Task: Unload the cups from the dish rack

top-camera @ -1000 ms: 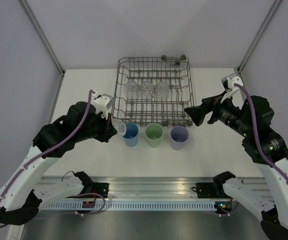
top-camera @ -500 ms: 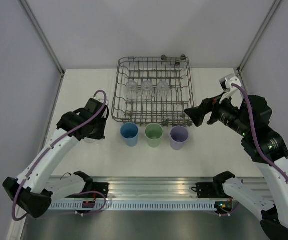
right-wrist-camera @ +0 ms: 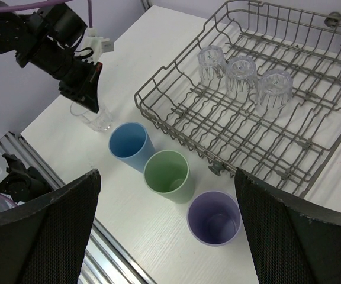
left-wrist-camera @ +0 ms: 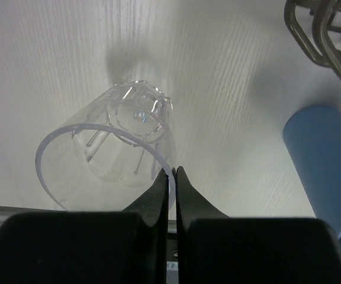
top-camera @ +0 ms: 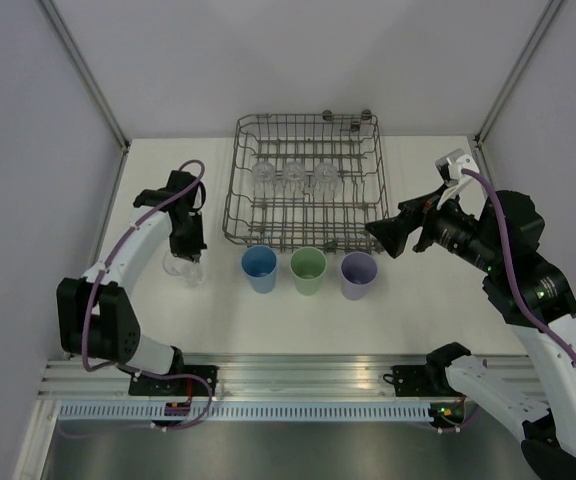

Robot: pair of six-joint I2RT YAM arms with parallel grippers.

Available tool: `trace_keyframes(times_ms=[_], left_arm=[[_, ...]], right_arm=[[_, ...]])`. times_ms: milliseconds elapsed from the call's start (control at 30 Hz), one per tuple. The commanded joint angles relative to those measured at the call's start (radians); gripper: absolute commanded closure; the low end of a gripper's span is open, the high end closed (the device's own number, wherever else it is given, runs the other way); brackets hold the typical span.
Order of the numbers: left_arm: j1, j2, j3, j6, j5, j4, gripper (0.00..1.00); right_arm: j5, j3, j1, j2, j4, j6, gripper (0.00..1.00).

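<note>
My left gripper [left-wrist-camera: 170, 173] is shut on the rim of a clear glass [left-wrist-camera: 114, 148]. It holds the glass upright low over the table [top-camera: 148, 320], left of the blue cup [top-camera: 260, 268]; whether the glass touches the table I cannot tell. The green cup [top-camera: 308, 270] and lilac cup [top-camera: 358, 275] stand in the same row in front of the dish rack [top-camera: 378, 150]. Three clear glasses [top-camera: 294, 177] sit upside down inside the rack. My right gripper [top-camera: 388, 232] hangs open above the rack's right front corner, holding nothing. In the right wrist view my right gripper [right-wrist-camera: 166, 177] frames the row of cups.
An aluminium rail [top-camera: 298, 375] runs along the near table edge. Purple-grey walls close in the left, back and right sides. The rack takes up the middle back of the table.
My left arm has swung left, carrying the clear glass from beside the blue cup to the left part of the table. The right arm has barely moved.
</note>
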Motion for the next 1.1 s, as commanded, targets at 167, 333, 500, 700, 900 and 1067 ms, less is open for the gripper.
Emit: trace_keyframes(times_ms=[167, 333, 500, 700, 900, 1067], left_arm=[[0.043, 0.064, 0.107, 0.038, 0.042, 0.037, 0.98], [0.083, 0.102, 0.082, 0.043, -0.058, 0.045, 0.98], [0.103, 0.194, 0.232, 0.028, -0.058, 0.051, 0.98], [0.147, 0.393, 0.453, 0.037, -0.100, 0.034, 0.98], [0.193, 0.556, 0.657, 0.060, -0.146, 0.022, 0.98], [0.239, 0.682, 0.789, 0.071, -0.143, 0.013, 0.98]], right_arm=[[-0.033, -0.001, 0.003, -0.016, 0.030, -0.011, 0.02], [-0.066, -0.013, 0.008, -0.016, 0.058, 0.003, 0.02], [-0.076, -0.014, 0.008, -0.015, 0.064, 0.009, 0.02], [-0.107, -0.028, 0.008, -0.028, 0.075, 0.020, 0.02], [-0.133, -0.045, 0.009, -0.036, 0.091, 0.034, 0.02], [-0.118, -0.064, 0.018, -0.042, 0.099, 0.032, 0.02]])
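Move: The left fingers already hold a clear glass by its rim; its middle is about 3 cm left of them and 5 cm below. The bare far-left tabletop lies roughly 19 cm ahead, 8 cm left and 12 cm below. The blue cup is some 18 cm right, 2 cm back; the rack's middle about 34 cm right, 23 cm ahead. From the right hand, that bare tabletop is around 23 cm ahead, 56 cm left, far below. Left hand, still pinching the clear glass, carries it forward about 19 cm and left 8 cm past the rack. ##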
